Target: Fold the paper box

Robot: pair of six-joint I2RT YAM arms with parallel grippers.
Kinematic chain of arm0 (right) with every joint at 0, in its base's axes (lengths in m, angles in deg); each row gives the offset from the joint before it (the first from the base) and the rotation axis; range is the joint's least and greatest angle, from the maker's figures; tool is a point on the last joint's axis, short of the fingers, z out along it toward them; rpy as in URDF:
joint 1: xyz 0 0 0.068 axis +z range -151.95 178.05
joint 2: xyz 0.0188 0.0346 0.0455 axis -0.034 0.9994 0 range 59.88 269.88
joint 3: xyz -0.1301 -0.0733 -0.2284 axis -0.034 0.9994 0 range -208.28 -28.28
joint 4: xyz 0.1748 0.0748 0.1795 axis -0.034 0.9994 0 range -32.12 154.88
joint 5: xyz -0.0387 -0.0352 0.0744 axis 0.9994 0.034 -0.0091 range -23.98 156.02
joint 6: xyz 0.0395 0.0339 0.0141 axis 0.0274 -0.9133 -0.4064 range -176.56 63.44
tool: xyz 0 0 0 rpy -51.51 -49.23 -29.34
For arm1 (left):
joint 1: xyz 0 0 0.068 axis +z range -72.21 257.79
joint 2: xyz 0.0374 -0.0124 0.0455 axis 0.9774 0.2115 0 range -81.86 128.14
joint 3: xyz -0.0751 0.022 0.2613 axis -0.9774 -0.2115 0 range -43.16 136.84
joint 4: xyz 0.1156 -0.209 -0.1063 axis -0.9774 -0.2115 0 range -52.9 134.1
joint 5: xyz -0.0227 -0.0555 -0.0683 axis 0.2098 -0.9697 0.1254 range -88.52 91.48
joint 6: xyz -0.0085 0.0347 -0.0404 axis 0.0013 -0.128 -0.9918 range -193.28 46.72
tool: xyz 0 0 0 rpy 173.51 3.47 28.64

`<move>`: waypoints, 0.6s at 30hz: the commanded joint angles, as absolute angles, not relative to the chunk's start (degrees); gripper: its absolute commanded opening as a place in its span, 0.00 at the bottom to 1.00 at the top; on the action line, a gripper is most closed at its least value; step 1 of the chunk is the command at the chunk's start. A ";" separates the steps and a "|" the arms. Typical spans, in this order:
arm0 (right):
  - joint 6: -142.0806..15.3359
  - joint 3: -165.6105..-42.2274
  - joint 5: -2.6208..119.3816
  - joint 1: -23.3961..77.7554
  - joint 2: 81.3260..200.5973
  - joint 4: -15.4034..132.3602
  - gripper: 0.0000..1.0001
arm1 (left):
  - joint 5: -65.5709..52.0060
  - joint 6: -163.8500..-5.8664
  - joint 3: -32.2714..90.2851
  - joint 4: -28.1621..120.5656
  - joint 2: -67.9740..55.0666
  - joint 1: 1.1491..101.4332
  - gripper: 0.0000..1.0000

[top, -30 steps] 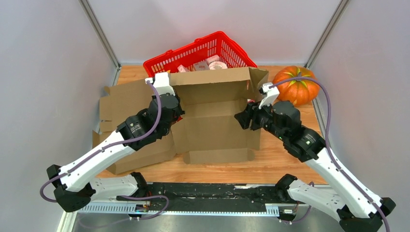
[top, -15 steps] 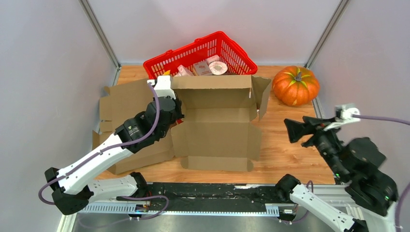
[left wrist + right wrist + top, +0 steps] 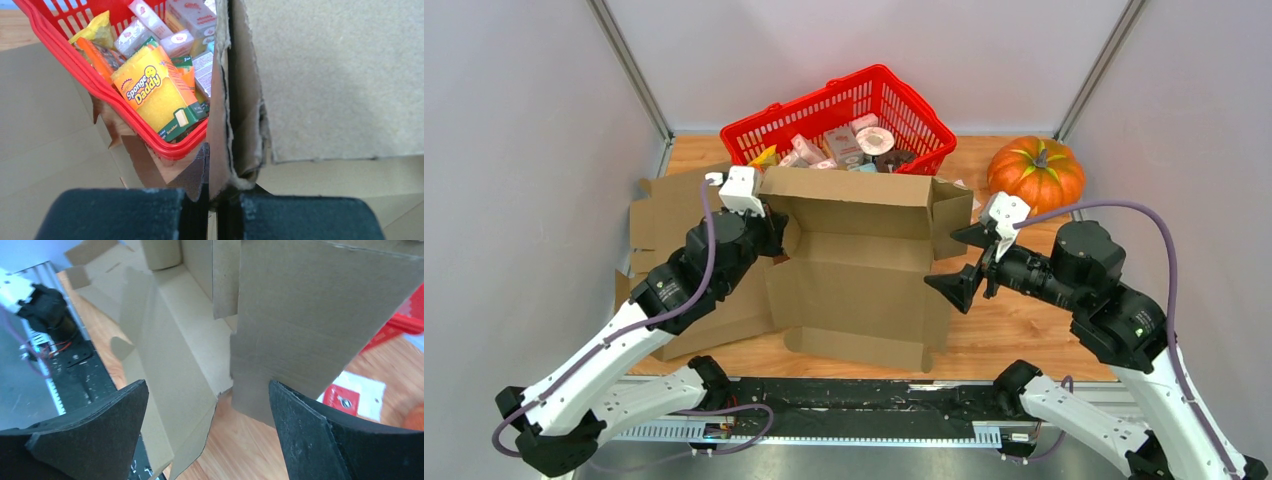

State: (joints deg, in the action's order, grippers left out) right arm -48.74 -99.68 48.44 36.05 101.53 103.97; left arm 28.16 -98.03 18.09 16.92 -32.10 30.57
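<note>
The paper box (image 3: 854, 270) is a brown cardboard carton, open on top, standing mid-table with its walls partly raised. My left gripper (image 3: 774, 228) is shut on the box's left wall. In the left wrist view, the doubled cardboard edge (image 3: 235, 100) runs down between the pressed-together jaws of that gripper (image 3: 212, 212). My right gripper (image 3: 944, 258) hangs wide open just off the box's right side. In the right wrist view, the right side flap (image 3: 310, 315) stands ahead of the right gripper (image 3: 207, 425), with nothing held between its black fingers (image 3: 100, 435).
A red basket (image 3: 844, 110) full of packets stands right behind the box. An orange pumpkin (image 3: 1036, 175) sits at the back right. Flat cardboard sheets (image 3: 674, 210) lie at the left under my left arm. A small red and white packet (image 3: 350, 395) lies on the wood.
My right gripper let go of the box's right side, swung out to the right, then came back beside it with jaws wide. The box shifted nearer and left. The left grip held.
</note>
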 commanded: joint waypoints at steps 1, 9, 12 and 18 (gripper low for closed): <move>-45.92 -103.16 40.00 35.41 102.42 104.28 0.97 | 23.37 -96.48 18.01 20.98 -34.22 31.21 0.00; -52.52 -107.65 67.85 35.32 97.77 109.20 0.97 | 24.42 -96.92 19.41 18.35 -33.70 32.44 0.00; -50.59 -103.53 69.80 35.41 94.34 109.39 1.00 | 23.19 -97.18 20.12 17.73 -33.08 32.97 0.00; -48.21 -101.93 48.16 35.41 96.70 106.23 1.00 | 18.71 -96.31 19.33 19.93 -33.17 32.97 0.00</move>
State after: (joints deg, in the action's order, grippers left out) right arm -50.41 -103.00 61.70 35.59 94.16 108.16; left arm 22.14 -96.92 17.85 16.15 -32.63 32.62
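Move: The open side flap on the paper box's right end lies about 6 cm ahead of the right hand, some 2 cm to its right and 3 cm lower. The box's middle is roughly 15 cm to this hand's left, 2 cm ahead and 8 cm below; the pumpkin stands about 22 cm ahead, 25 cm to the right and 25 cm down. From the left hand, that side flap lies some 30 cm to the right, 3 cm ahead and 2 cm lower. The right hand, fingers kept wide open, first eases back a couple of centimetres and slightly up, then swings about 7 cm to the right and a little higher, clear of the paper box's right end, turning some 20 degrees clockwise on the way. The left hand stays within about a centimetre of its place, fingers still shut on the box's upper left corner, and keeps the tilted box up while the right hand backs off. ##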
